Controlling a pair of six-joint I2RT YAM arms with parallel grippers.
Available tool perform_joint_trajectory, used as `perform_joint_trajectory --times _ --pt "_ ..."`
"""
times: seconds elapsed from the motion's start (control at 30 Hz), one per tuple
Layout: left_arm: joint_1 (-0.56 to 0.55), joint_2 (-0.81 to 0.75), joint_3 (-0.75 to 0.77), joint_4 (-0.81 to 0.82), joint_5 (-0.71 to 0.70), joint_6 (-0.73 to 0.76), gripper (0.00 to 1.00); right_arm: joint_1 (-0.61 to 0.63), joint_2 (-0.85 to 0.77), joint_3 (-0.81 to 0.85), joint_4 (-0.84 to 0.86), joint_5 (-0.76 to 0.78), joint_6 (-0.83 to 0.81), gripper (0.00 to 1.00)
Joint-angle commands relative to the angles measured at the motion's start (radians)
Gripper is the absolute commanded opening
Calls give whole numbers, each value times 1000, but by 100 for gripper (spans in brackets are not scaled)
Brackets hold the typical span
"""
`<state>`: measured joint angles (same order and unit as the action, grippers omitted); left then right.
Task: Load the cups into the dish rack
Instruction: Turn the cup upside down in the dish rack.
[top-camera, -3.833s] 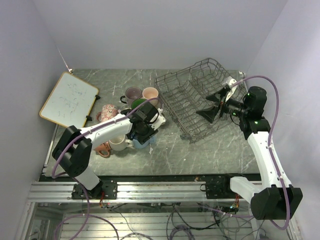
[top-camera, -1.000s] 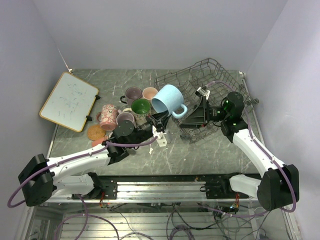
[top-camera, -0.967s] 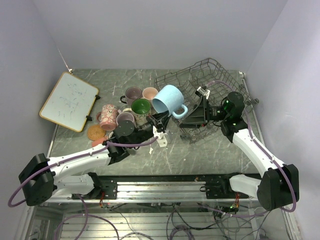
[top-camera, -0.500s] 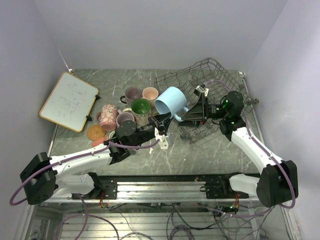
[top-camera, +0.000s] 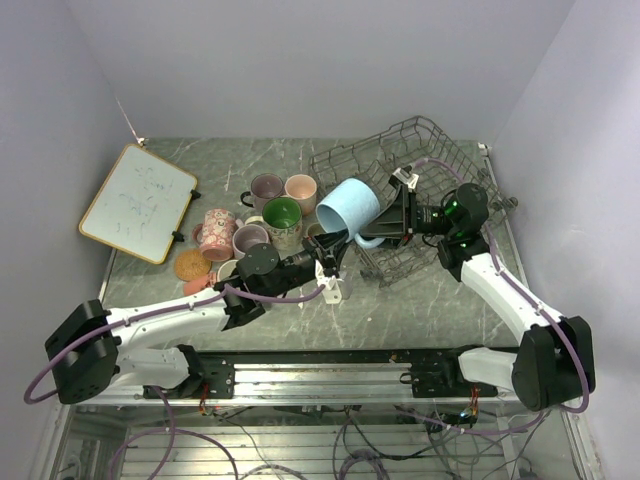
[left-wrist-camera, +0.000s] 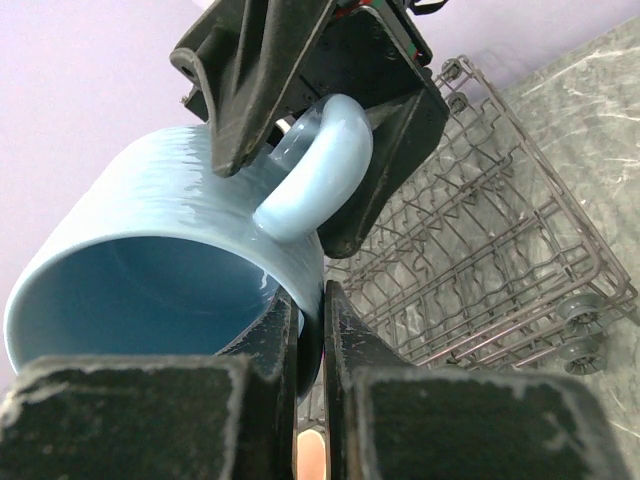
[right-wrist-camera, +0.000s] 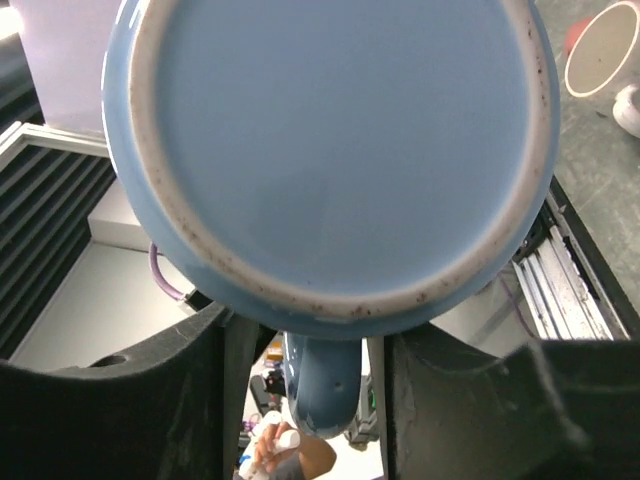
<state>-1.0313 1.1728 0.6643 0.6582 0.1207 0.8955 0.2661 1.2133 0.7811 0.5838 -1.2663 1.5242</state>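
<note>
A light blue cup (top-camera: 350, 208) hangs tilted in the air just left of the grey wire dish rack (top-camera: 425, 185). My left gripper (top-camera: 333, 247) is shut on its rim, one finger inside and one outside (left-wrist-camera: 310, 300). My right gripper (top-camera: 386, 230) reaches in from the rack side. Its fingers straddle the cup's handle (right-wrist-camera: 322, 395), and a slim gap shows on each side (right-wrist-camera: 305, 340). The cup's base (right-wrist-camera: 340, 140) fills the right wrist view. Several more cups (top-camera: 270, 215) stand grouped on the table to the left.
A whiteboard (top-camera: 138, 202) lies at the far left. A cork coaster (top-camera: 191, 264) lies beside the cup group. The dish rack (left-wrist-camera: 490, 260) sits tilted against the right wall, and its tines are bare.
My left arm has carried the blue cup to the right, toward the rack. My right gripper has moved onto the handle, and its jaws have narrowed around it.
</note>
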Motion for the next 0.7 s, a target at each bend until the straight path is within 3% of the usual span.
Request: perform_joint_trajectory --times 0.0,0.23,0.4,0.53,0.67 --pt "-13 -9 17 209 22 33 7 6 7 -17 60 10 45 40" --pt "-13 1 23 197 39 20 7 6 -12 -41 44 23 28 0" --pt "-13 -13 15 173 57 -36 9 -15 -41 -82 155 38 102 0" --pt "-13 -41 -22 166 69 -106 34 -68 -49 -127 260 54 157 0" --pt "-14 -64 -62 180 50 -199 47 -104 -59 -158 317 66 183 0"
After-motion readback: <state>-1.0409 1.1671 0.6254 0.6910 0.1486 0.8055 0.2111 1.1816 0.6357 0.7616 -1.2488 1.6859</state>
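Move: I have the blue cup on its side, its rim pinched in my left fingers and its handle some 5 cm to their right, level with them. The handle sits roughly 1 cm to the left of my right hand, between its open fingers; the cup body's middle is about 6 cm left and 4 cm ahead of that hand. The dish rack's middle lies about 10 cm right, 15 cm ahead and 22 cm below my right hand. I close my right fingers on the blue cup's handle and hold it there. Only then do I open my left fingers from the rim, easing that hand back and down about 1 cm each way, while my right hand takes the cup down and to the right, roughly 2 cm, tipping slightly. ##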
